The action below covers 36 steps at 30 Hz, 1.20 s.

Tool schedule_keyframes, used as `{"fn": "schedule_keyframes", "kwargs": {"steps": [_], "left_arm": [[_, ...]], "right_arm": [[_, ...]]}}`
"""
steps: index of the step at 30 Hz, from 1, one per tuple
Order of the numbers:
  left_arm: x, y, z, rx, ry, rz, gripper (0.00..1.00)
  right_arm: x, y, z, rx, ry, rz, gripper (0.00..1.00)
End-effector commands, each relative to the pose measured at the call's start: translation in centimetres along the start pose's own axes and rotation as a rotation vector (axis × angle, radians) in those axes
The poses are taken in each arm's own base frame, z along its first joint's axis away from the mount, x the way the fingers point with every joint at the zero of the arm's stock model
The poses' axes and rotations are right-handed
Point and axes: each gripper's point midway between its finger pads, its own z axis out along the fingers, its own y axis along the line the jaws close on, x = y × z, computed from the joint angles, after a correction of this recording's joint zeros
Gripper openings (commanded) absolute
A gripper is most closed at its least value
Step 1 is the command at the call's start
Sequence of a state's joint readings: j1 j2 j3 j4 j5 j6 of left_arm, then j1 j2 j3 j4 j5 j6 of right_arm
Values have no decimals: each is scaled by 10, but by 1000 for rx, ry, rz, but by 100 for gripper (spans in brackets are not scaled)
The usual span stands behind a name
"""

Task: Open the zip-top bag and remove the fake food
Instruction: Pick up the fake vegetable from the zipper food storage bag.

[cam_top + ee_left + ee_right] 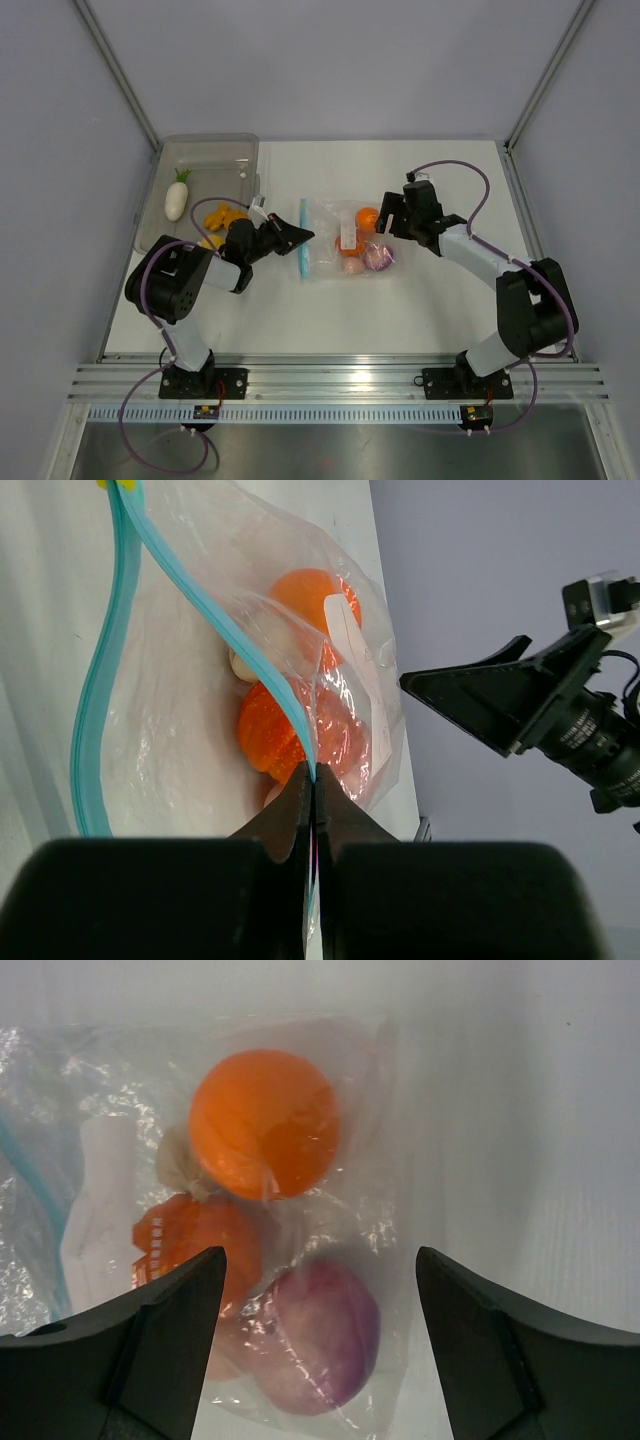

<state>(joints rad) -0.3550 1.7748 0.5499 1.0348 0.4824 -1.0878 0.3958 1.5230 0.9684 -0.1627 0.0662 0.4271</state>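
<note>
The zip-top bag (345, 245) lies flat mid-table, its light blue zip strip (302, 240) on the left side. My left gripper (306, 236) is shut on one lip of that strip (235, 640), while the other lip (100, 690) bows away, so the mouth gapes. Fake food still inside the bag: an orange ball (265, 1120), a ridged orange piece (190, 1235) and a purple onion (320, 1335). My right gripper (320, 1260) hovers open over the bag's closed end (390, 222), its fingers either side of the onion and holding nothing. A white radish (177, 195) and orange and yellow pieces (224, 215) lie in the tray.
The smoky-grey tray (215, 160) sits at the back left, right behind my left arm. Grey walls enclose the white table (440, 300) on three sides. In the left wrist view, the right gripper (500, 695) shows beyond the bag.
</note>
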Motion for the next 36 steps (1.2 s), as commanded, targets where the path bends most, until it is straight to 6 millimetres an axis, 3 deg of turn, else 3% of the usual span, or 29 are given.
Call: {"fn": "schedule_keyframes", "kwargs": {"steps": [1, 6, 9, 10, 14, 19, 26, 33, 36], "left_arm": [[-15, -22, 2, 61, -37, 75, 0], [-15, -21, 4, 61, -31, 74, 0], [-15, -20, 4, 58, -30, 74, 0], [-14, -20, 4, 59, -29, 74, 0], [-14, -21, 5, 67, -24, 69, 0], [-14, -25, 4, 83, -22, 68, 0], [-13, -24, 6, 89, -16, 56, 0], [-14, -27, 5, 105, -21, 60, 0], [-15, -28, 3, 109, -24, 58, 0]], "right_arm": [[2, 3, 12, -58, 26, 46, 84], [10, -1, 31, -84, 60, 86, 76], [10, 2, 34, -110, 67, 97, 56], [11, 3, 35, -115, 68, 97, 39], [5, 8, 29, -134, 51, 98, 0], [-14, 20, 4, -168, -15, 83, 0], [-33, 40, -29, -58, -134, -82, 0], [-38, 63, -49, 36, -213, -243, 0], [-38, 54, -45, 75, -225, -231, 0]]}}
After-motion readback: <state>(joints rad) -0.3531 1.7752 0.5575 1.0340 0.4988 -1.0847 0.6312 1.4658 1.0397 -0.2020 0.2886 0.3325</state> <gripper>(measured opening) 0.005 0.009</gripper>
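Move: The right hand, open, stands over the bag's closed right end; the film it goes for is about 5 cm below, 1 cm ahead and 1 cm left. The orange ball lies 4 cm to the hand's left and 1 cm ahead, the purple onion 7 cm back and 1 cm left, the orange pumpkin some 5 cm back and 7 cm left. From the left hand, still holding the blue zip edge, that film is roughly 16 cm right, 2 cm ahead and 5 cm below. The right fingers pinch the clear film at the bag's closed end, having sunk about 4 cm beside the orange ball and shut. Keeping that pinch, the hand rises some 9 cm, drifting left towards the left hand and slightly back, its fingertips tilting up about 15 degrees. The left hand stays put, shut on the zip edge. ##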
